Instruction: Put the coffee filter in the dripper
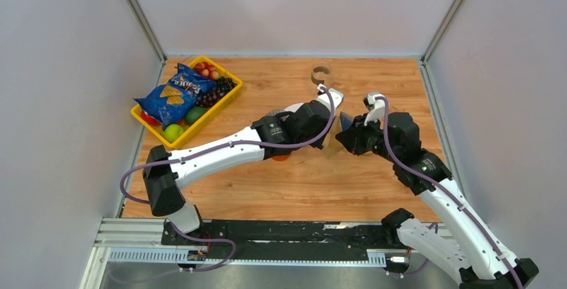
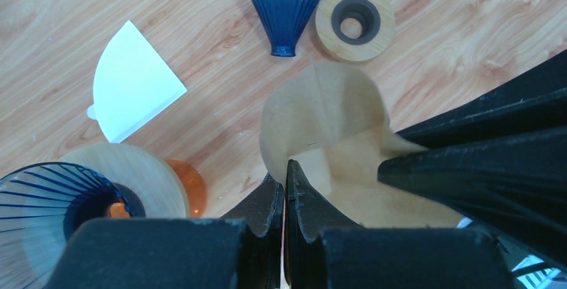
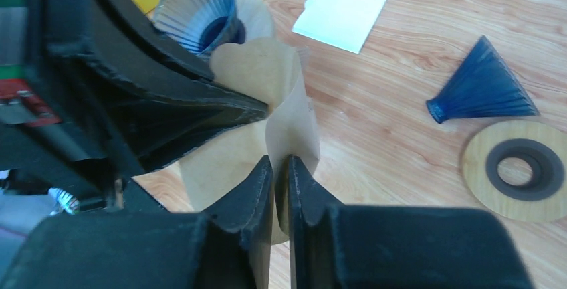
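Observation:
A brown paper coffee filter (image 2: 321,112) hangs spread open above the table between both grippers. My left gripper (image 2: 286,168) is shut on one edge of it. My right gripper (image 3: 281,165) pinches the opposite edge (image 3: 284,112), its jaws a sliver apart with the paper between them. In the top view the two grippers, left (image 1: 326,135) and right (image 1: 344,140), meet at mid-table. The blue ribbed dripper (image 2: 40,199) stands upright on a wooden base, left of and below the filter; it also shows in the right wrist view (image 3: 197,8).
A second blue cone (image 2: 284,8) lies on its side beside a wooden ring (image 2: 354,21). A white filter (image 2: 134,81) lies flat on the table. A yellow tray (image 1: 144,118) with a chips bag (image 1: 175,91) and fruit sits at the far left.

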`<state>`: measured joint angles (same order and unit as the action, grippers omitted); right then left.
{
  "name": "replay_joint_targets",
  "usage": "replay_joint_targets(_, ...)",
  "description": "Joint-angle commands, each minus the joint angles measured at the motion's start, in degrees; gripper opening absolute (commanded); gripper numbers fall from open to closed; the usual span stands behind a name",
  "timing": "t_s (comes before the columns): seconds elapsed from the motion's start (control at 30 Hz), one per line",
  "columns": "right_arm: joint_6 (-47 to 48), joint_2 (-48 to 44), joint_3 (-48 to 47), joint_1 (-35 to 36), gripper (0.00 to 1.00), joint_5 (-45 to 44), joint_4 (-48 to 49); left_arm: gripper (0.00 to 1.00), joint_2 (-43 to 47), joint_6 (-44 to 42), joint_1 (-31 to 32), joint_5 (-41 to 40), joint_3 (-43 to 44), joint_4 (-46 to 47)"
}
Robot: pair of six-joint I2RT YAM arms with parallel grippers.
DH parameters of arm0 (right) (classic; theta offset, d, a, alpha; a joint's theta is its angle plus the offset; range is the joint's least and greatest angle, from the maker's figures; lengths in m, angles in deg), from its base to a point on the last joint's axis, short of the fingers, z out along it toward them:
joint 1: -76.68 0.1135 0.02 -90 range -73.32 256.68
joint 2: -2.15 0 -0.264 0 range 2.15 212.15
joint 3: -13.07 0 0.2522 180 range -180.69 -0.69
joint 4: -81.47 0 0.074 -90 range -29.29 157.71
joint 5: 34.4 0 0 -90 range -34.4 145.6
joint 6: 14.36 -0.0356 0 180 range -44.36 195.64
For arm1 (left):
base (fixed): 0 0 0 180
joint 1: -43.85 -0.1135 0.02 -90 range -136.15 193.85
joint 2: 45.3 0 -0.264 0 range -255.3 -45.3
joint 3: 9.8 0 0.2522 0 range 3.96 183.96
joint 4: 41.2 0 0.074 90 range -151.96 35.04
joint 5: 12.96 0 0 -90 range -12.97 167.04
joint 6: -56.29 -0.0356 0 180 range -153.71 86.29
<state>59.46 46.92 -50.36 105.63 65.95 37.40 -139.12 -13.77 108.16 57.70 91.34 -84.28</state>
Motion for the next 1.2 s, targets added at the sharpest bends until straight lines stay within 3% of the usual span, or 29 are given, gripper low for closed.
replay_joint_targets(0.0, -1.9, -1.2, -2.9, -0.1, 0.19, 6.9, 4.3, 0.05, 0.0, 1.5, 0.0, 3.9, 2.5, 1.8)
replay_joint_targets(0.13, -2.3, -3.4, -3.4, -0.1, 0.44, 3.7, 4.3, 0.04, 0.5, 1.9, 0.0, 3.5, 2.4, 1.9)
replay_joint_targets(0.53, -2.4, -11.7, -2.3, -0.1, 0.98, -8.9, 4.4, 0.04, 5.2, 2.9, -0.5, -0.8, 0.5, 0.9)
replay_joint_targets(0.73, -1.6, -12.7, -1.0, -0.1, 1.00, -12.1, 4.4, 0.04, 11.5, 4.5, -4.9, 6.7, -3.2, 2.4)
replay_joint_targets(0.87, -0.8, -11.7, -0.8, 0.0, 1.00, -9.7, 4.4, 0.05, 15.6, 5.9, -8.9, 10.6, -5.7, 3.0)
replay_joint_targets(1.17, 0.2, -10.5, 0.3, 0.0, 1.00, -10.1, 4.5, 0.09, 21.6, 9.9, -18.1, 12.7, -11.2, -0.9)
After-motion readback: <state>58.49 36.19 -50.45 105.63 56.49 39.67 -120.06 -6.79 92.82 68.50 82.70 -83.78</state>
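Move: I already pinch the coffee filter in my left hand, with my right fingertips still at its edge. From my left hand the dripper on the carafe lies about 12 cm to the left, 6 cm ahead and some 9 cm lower; the white filter is roughly 18 cm ahead, 8 cm left, and the spare blue dripper 16 cm ahead, 9 cm right, both some 21 cm lower. From my right hand the dripper is about 15 cm left, 8 cm ahead and 9 cm lower. My right fingers open wide and let go of the coffee filter, while that hand backs off upward by about 6 cm and then to the right, fingertips tilting up. My left hand nearly holds still until then, keeps its pinch, then swings left about 10 cm while rising 7 and easing forward, its left side rolling down, to bring the filter in above the dripper's right side. ##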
